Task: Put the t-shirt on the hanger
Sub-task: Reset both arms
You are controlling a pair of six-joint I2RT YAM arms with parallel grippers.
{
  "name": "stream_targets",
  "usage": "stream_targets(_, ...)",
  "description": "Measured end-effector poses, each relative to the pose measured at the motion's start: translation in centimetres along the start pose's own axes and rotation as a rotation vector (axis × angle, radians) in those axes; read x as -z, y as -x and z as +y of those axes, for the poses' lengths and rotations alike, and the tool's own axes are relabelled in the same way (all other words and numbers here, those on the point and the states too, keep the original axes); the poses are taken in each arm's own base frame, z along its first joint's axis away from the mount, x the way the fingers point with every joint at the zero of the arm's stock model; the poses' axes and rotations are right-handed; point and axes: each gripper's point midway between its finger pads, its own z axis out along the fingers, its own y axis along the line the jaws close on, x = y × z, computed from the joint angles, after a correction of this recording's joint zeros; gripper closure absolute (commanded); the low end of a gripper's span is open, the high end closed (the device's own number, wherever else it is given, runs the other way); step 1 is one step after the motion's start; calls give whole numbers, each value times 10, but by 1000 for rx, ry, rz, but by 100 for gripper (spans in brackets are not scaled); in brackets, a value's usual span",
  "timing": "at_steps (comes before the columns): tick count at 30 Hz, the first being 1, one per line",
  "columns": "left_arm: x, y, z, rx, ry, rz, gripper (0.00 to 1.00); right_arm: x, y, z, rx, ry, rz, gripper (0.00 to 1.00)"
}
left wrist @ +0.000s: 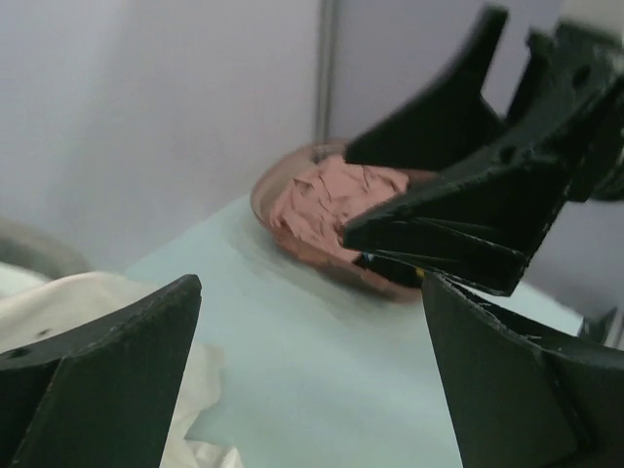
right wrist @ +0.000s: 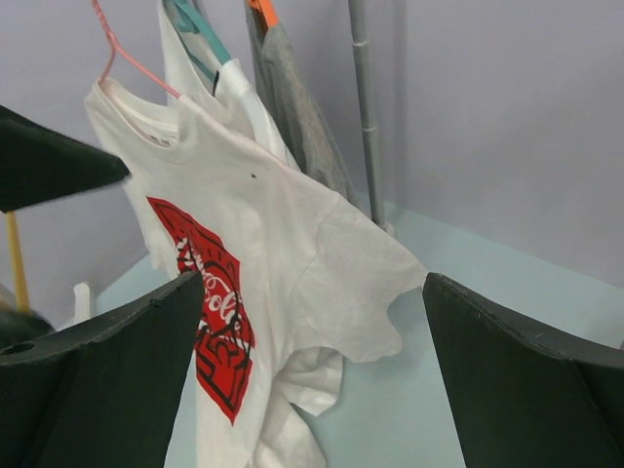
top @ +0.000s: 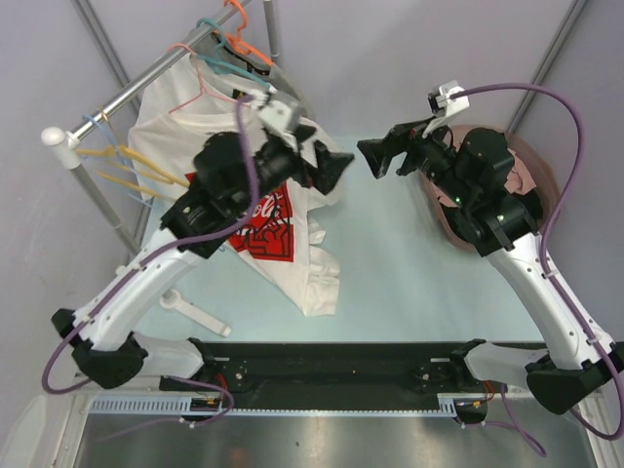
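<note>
The white t-shirt (top: 314, 265) with the red chest print hangs by its neck from the pale-pink hanger (top: 188, 51) on the rail, and its lower half trails onto the table. In the right wrist view the t-shirt (right wrist: 292, 234) drapes from the pink hanger (right wrist: 127, 60), one sleeve spread over the tabletop. My left gripper (top: 341, 168) hovers open just right of the shirt's sleeve, holding nothing. My right gripper (top: 373, 159) faces it from the right, also open and empty. In the left wrist view, shirt cloth (left wrist: 88, 292) lies at the lower left of the left gripper (left wrist: 312, 322).
A metal rail (top: 146, 83) at the back left also carries teal (top: 226, 64), orange (top: 244, 37) and yellow (top: 127, 166) hangers and a grey garment (right wrist: 292, 107). A brown bowl (left wrist: 283, 234) with pink crumpled stuff stands back right. The rail's white foot (top: 190, 307) lies front left.
</note>
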Motion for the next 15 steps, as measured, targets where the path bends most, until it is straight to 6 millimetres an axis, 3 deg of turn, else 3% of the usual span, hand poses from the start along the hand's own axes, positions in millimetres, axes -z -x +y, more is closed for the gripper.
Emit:
stream_targets(5,-34,-78,-32,-134,-159,314,0,17,-16,-21,27,-72,63,0)
stream_targets(9,-50,-162,-27,-157,-170,594,0,38,-50,-57,49,-170,165,0)
stream_targets(12,-42,-232,-16,-154,-155,820,0,58,-86,-92,55,-250,283,0)
stream_targets(15,-23,-274,-6,-145,-140,956,0,80,-119,-125,44,-313,396,0)
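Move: Both hands are open and empty. The t-shirt on the pink hanger has its middle about 10 cm ahead of the left hand, 17 cm to its left and 25 cm lower; the pink hanger is some 14 cm ahead, 20 cm left and 7 cm below. The right gripper is roughly 6 cm to its right and 2 cm farther out. From the right hand, the t-shirt lies about 8 cm ahead, 23 cm left and 23 cm down; the laundry basket is 13 cm ahead, 22 cm right and 42 cm below. Heading down towards the open table beside the t-shirt, the left hand first swings right, then sinks some 27 cm, tipping its near-level fingers steeply downward and leaving the pink hanger behind. The right hand also speeds up, dropping about 14 cm and going 12 cm right towards the basket, its fingers tilting down and turning clockwise. Both grippers stay wide open. ##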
